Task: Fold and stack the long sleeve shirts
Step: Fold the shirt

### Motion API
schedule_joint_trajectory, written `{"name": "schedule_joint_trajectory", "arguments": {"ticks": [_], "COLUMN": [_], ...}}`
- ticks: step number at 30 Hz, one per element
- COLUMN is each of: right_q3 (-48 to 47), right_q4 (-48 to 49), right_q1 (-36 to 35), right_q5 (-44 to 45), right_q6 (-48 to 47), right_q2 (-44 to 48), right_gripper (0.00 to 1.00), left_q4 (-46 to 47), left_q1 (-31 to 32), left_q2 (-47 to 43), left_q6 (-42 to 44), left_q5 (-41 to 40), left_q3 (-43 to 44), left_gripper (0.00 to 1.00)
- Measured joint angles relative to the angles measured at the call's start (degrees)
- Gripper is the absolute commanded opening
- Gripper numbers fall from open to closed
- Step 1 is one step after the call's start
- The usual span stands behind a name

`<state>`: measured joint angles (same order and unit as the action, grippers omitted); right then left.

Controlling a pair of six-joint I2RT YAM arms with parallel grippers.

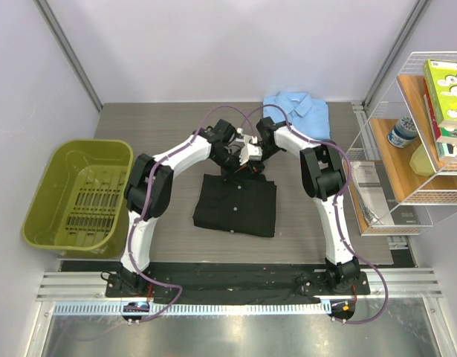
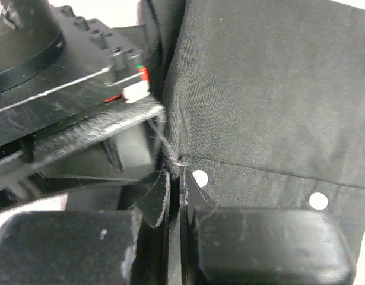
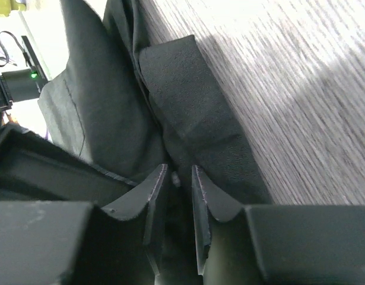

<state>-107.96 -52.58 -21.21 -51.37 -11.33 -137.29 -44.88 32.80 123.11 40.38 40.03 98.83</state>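
The black shirt (image 1: pixel 235 207) lies folded in a rectangle mid-table, with its far edge bunched up between the two grippers. My left gripper (image 1: pixel 232 158) is at that far edge, and in its wrist view the jaws (image 2: pixel 175 178) are shut on the hem of the black shirt (image 2: pixel 265 89), beside a white button. My right gripper (image 1: pixel 256 159) meets it from the right. Its jaws (image 3: pixel 179 172) are opening at a thick fold of the black shirt (image 3: pixel 188 113). The light blue shirt (image 1: pixel 296 111) lies folded at the back of the table.
A green bin (image 1: pixel 42 216) stands on the left edge of the table. A wire shelf (image 1: pixel 429 201) holding boxes and a jar stands on the right. The grey wood table (image 1: pixel 154 126) lies bare around the shirts.
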Motion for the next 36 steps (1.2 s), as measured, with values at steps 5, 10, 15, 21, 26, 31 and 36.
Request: {"name": "schedule_joint_trajectory", "arguments": {"ticks": [5, 10, 15, 21, 26, 31, 36], "right_q3": [-0.8, -5.3, -3.4, 11.6, 26.8, 42.9, 46.4], "right_q4": [-0.4, -2.4, -3.3, -3.4, -1.0, 13.6, 20.4], "right_q1": [0.5, 3.0, 9.1, 15.1, 10.6, 4.0, -2.1], "right_q5": [1.2, 3.6, 3.7, -1.3, -2.2, -5.6, -9.3], "right_q6": [-0.6, -1.4, -2.3, -3.6, -4.6, 3.3, 9.0], "right_q2": [0.0, 0.4, 6.6, 25.1, 42.3, 57.7, 48.4], "right_gripper": [0.43, 0.5, 0.69, 1.0, 1.0, 1.0, 1.0], "left_q4": [1.5, 2.4, 3.2, 3.0, 7.3, 13.0, 19.1], "left_q1": [0.0, -0.1, -1.6, -7.2, -8.6, -6.9, -5.4], "left_q2": [2.1, 3.1, 3.4, -4.3, -27.8, -46.1, -42.9], "left_q6": [-0.5, -1.3, -7.7, -19.1, -29.0, -39.5, -49.9], "left_q5": [-0.9, -1.7, -3.5, -2.2, -1.8, 1.3, 5.4], "left_q3": [0.0, 0.4, 3.6, 3.5, -13.0, -28.2, -38.6], "left_gripper": [0.15, 0.42, 0.76, 1.0, 1.0, 1.0, 1.0]}}
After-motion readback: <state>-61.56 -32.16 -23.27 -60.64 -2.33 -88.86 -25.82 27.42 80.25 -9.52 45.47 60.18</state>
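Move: The left hand pinches the far edge of the black folded shirt by the buttons, so the shirt's middle lies about 8 cm back, 1 cm left and 4 cm below; its near hem is some 15 cm back and 1 cm left. From the right hand, at the far edge too, the shirt's middle is about 10 cm back, 4 cm left and 2 cm down. The blue shirt lies roughly 17 cm ahead of that hand and 14 cm to its right. Down about 2 cm with the shirt's far edge, then slightly forward, the left hand opens wide and lets go, rises and swings back over the shirt, turning some 30 degrees counter-clockwise. The right hand slips forward and right off the cloth while opening fully, then climbs and sweeps back about 20 cm. Both crest high above the shirt, then start sinking, still open. ##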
